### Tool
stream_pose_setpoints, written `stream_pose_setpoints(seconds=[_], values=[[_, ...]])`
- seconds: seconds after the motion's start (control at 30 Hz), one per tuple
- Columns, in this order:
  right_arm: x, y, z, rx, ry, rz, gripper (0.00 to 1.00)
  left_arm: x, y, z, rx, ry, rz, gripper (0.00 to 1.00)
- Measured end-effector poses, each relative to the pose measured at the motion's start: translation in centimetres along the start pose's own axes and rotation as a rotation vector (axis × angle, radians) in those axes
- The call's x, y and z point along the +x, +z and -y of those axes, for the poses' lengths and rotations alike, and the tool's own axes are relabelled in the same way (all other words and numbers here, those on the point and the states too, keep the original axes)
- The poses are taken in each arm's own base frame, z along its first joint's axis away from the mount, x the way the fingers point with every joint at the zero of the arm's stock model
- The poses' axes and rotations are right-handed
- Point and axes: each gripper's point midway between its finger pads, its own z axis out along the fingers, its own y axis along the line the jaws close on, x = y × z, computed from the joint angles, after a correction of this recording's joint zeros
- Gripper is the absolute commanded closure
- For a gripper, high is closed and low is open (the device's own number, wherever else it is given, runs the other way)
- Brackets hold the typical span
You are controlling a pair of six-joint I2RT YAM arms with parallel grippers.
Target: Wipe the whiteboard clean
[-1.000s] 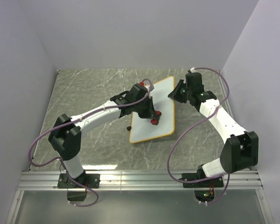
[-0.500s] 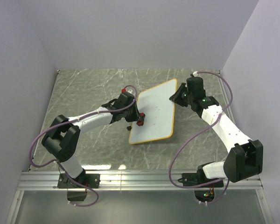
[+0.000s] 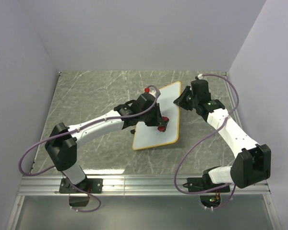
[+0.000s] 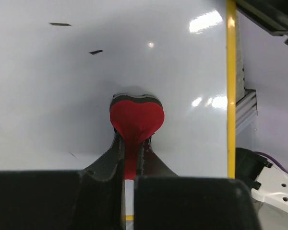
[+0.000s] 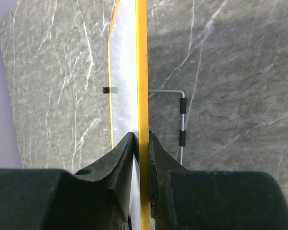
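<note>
The whiteboard, white with a yellow-orange frame, stands tilted at the table's middle. In the left wrist view its face bears a few small dark marks. My left gripper is shut on the red eraser, which presses flat on the board. My right gripper is shut on the board's far right edge; in the right wrist view the yellow frame runs between the fingers.
The grey marbled tabletop is enclosed by pale walls. A thin metal stand leg with black sleeves sticks out behind the board. A metal rail runs along the near edge.
My left gripper swept the eraser to the board's left edge, then back right to the board's middle. The right gripper kept its hold on the board's edge, which shifted slightly.
</note>
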Motion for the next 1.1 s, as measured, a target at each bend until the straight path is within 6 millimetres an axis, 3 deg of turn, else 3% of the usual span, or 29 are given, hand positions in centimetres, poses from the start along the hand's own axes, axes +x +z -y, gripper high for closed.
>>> stream_pose_setpoints(seconds=[0.3,0.4,0.63,0.77,0.93,1.0,1.1], values=[[0.0,0.3,0.2,0.013,-0.004,0.000,1.00,0.4,0.3,-0.2,0.014,-0.045,0.024,1.00],[0.0,0.3,0.3,0.015,-0.005,0.000,1.00,0.9,0.2,-1.4,0.013,-0.063,0.051,1.00],[0.0,0.3,0.3,0.013,-0.008,0.001,1.00,1.9,0.2,-7.1,-0.071,-0.160,0.089,1.00],[0.0,0.4,0.2,0.010,-0.008,0.003,1.00,1.5,0.3,-8.0,-0.089,-0.183,0.094,1.00],[-0.2,0.4,0.1,0.005,-0.007,0.007,1.00,0.6,0.5,-7.6,-0.137,-0.152,0.053,1.00],[-0.2,0.4,0.0,0.005,-0.004,0.007,1.00,-0.5,1.0,-6.9,-0.154,-0.127,0.036,1.00],[-0.1,0.4,0.0,0.003,-0.001,0.006,1.00,-3.7,2.2,-4.0,-0.114,-0.086,0.049,1.00]])
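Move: The left hand already holds the eraser on the sloping whiteboard; the nearest clear pen mark ahead lies about 8 cm forward, 3 cm left and 4 cm lower. From the same hand, the right gripper's hold on the board's raised right edge is roughly 12 cm forward, 7 cm right and 6 cm higher. From the right hand, that pen mark is some 4 cm back, 10 cm left and 9 cm below. The left hand sweeps the eraser 6 cm left down the board, then forward-right back up; the right keeps gripping. ##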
